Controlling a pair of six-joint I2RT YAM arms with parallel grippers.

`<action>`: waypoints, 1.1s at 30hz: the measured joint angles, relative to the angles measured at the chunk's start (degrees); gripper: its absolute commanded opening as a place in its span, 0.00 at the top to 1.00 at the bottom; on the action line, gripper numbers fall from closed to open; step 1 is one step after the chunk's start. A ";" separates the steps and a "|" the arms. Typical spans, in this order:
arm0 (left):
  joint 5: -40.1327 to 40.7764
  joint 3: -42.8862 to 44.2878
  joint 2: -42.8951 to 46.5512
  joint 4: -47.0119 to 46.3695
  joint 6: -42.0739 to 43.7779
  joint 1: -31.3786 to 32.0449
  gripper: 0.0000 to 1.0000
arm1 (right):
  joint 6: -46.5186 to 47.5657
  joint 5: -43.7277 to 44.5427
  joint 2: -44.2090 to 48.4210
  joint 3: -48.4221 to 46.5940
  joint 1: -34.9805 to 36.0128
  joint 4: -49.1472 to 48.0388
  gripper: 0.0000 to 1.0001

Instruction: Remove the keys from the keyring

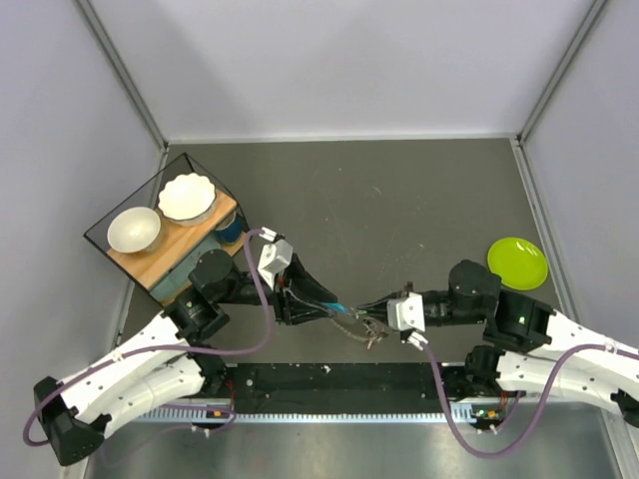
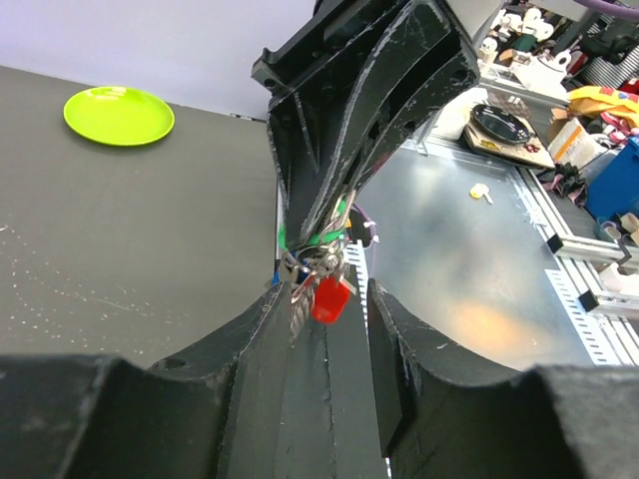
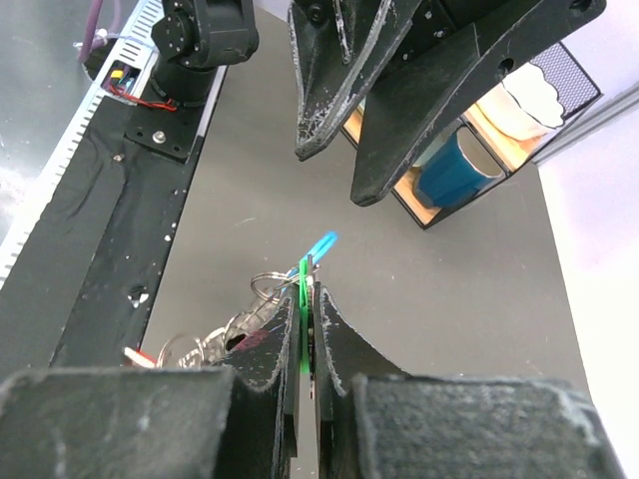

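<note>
The keys (image 1: 365,327) hang in a bunch between the two grippers, above the table's near middle. My right gripper (image 3: 308,291) is shut on a green-headed key (image 3: 303,304), which stands edge-on between its fingers. A blue key head (image 3: 322,244) sticks out past the tips. Thin keyring loops (image 3: 264,286) trail to the left of the right fingers. In the left wrist view a red tag (image 2: 330,298) and silver keys (image 2: 301,299) dangle between the tips of my left gripper (image 2: 324,289). That gripper is partly open, its fingers a little apart on either side of the bunch.
A lime-green plate (image 1: 517,262) lies at the right of the table. A wooden shelf (image 1: 170,244) at the left holds two white bowls, and a blue mug (image 3: 454,170) stands under it. A black mounting rail (image 1: 339,384) runs along the near edge.
</note>
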State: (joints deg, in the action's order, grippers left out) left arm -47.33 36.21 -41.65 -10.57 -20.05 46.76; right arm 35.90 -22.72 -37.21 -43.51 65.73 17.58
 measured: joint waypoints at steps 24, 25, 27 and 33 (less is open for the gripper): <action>22.75 -0.26 0.39 4.13 6.64 11.52 0.60 | -17.18 17.00 -5.57 -6.84 0.00 2.95 1.00; 23.76 -0.26 0.39 4.11 6.97 11.72 0.60 | -18.21 18.03 -6.23 -7.26 0.00 3.56 1.00; 26.03 -0.59 0.70 3.48 7.76 11.98 0.60 | -20.09 19.93 -7.34 -8.02 0.00 4.81 1.00; 30.03 -3.87 2.21 -0.46 8.72 12.11 0.60 | -26.25 22.71 -10.45 -10.95 0.00 9.49 1.00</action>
State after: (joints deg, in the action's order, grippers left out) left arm -17.30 32.34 -39.44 -11.03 -11.33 58.87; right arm 9.65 -0.01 -47.66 -54.46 65.73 27.07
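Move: The keyring, its green key tag already shut in the right fingertips, hangs some 6 cm to the right of the half-open left hand, about level fore-and-aft and 1 cm lower. The red key tag dangles about 2 cm back from the right hand and 3 cm below it, neither left nor right. The blue band is roughly 2 cm right of the left hand, level fore-and-aft, and 3 cm lower. The keyring, still pinched by its green key tag, is carried about 5 cm forward by the right hand, dipping, rising a couple of centimetres, then sinking again, while those fingers swing some 30 degrees clockwise and roll. Half open throughout, the left hand edges right, then follows forward about 3 cm, sinking slightly and turning counter-clockwise, keeping its fingertips just short of the rings. ##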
